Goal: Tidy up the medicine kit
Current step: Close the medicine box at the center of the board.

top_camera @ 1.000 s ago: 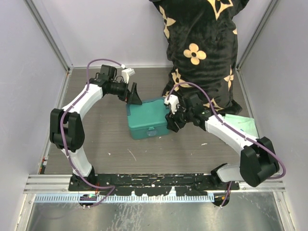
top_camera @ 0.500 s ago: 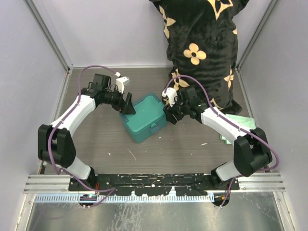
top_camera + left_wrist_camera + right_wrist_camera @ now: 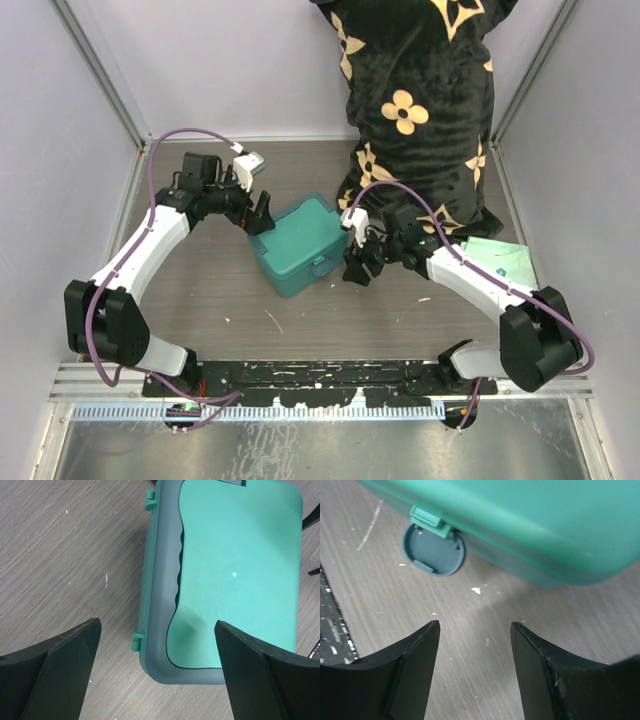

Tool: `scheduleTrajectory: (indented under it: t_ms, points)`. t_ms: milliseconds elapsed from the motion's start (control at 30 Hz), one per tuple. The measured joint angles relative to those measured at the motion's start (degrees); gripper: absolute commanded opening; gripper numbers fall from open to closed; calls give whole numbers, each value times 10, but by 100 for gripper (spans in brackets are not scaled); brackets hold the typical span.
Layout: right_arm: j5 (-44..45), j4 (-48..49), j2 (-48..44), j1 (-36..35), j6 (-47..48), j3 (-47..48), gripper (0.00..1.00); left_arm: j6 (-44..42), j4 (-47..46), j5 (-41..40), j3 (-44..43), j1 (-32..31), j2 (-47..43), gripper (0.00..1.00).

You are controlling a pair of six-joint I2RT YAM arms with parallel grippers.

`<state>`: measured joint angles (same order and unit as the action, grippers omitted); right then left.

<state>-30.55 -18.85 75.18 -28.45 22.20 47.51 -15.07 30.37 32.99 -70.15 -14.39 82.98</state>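
Note:
The medicine kit (image 3: 298, 245), a teal-green box with its lid down, sits turned at an angle mid-table. My left gripper (image 3: 258, 220) is open just off the kit's left rear corner, touching nothing. In the left wrist view the lid (image 3: 235, 570) fills the upper right, and my left gripper (image 3: 157, 624) spans that near corner from above. My right gripper (image 3: 355, 268) is open beside the kit's front right corner. The right wrist view shows the kit (image 3: 530, 515) with its latch (image 3: 427, 517) and a round dark tab (image 3: 434, 550); the right gripper (image 3: 475, 625) is over bare tabletop.
A pale green cloth (image 3: 497, 262) lies on the table behind my right arm. A black plush cloth with gold flowers (image 3: 410, 100) hangs at the far edge. Grey walls close in the left and right sides. The black rail (image 3: 320, 380) runs along the near edge.
The kit has turned counter-clockwise. My left gripper has backed off to the left and opened wider. My right gripper has dropped from the kit's right side toward its front right corner.

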Motion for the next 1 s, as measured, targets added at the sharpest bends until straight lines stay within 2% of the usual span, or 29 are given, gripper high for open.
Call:
scheduleTrajectory:
  t_ms: [367,633,1000]
  points:
    - [-138,116,44,-3,-176,-24,64,-32,-20,50,18,0,-5,98]
    - [-163,186,92,-3,-270,-26,64,-42,-61,40,88,-3,-34,98]
    - [-213,242,104,-3,-345,-26,64,-70,-120,-8,118,-26,-58,99]
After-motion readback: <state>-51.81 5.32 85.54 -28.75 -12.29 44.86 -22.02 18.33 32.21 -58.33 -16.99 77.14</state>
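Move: The open latch flap on the medicine box's front lies about 8 cm to the right hand's left, level with it fore and aft and some 2 cm lower. The box's middle is about 8 cm ahead and 13 cm left of that hand, 4 cm down. From the left hand, the box's middle is about 5 cm back, 10 cm right and 14 cm down, and the latch flap some 11 cm back, 15 cm right and 10 cm down. Slide the right gripper about 7 cm left along the box's front to the hanging latch flap, easing back some 2 cm early on and rising a little at the end. As it goes, roll it about 25 degrees and lift the fingertips toward level, keeping the opening unchanged so the forward finger comes right beside the flap. Sink the open left gripper about 2 cm toward the lid. ##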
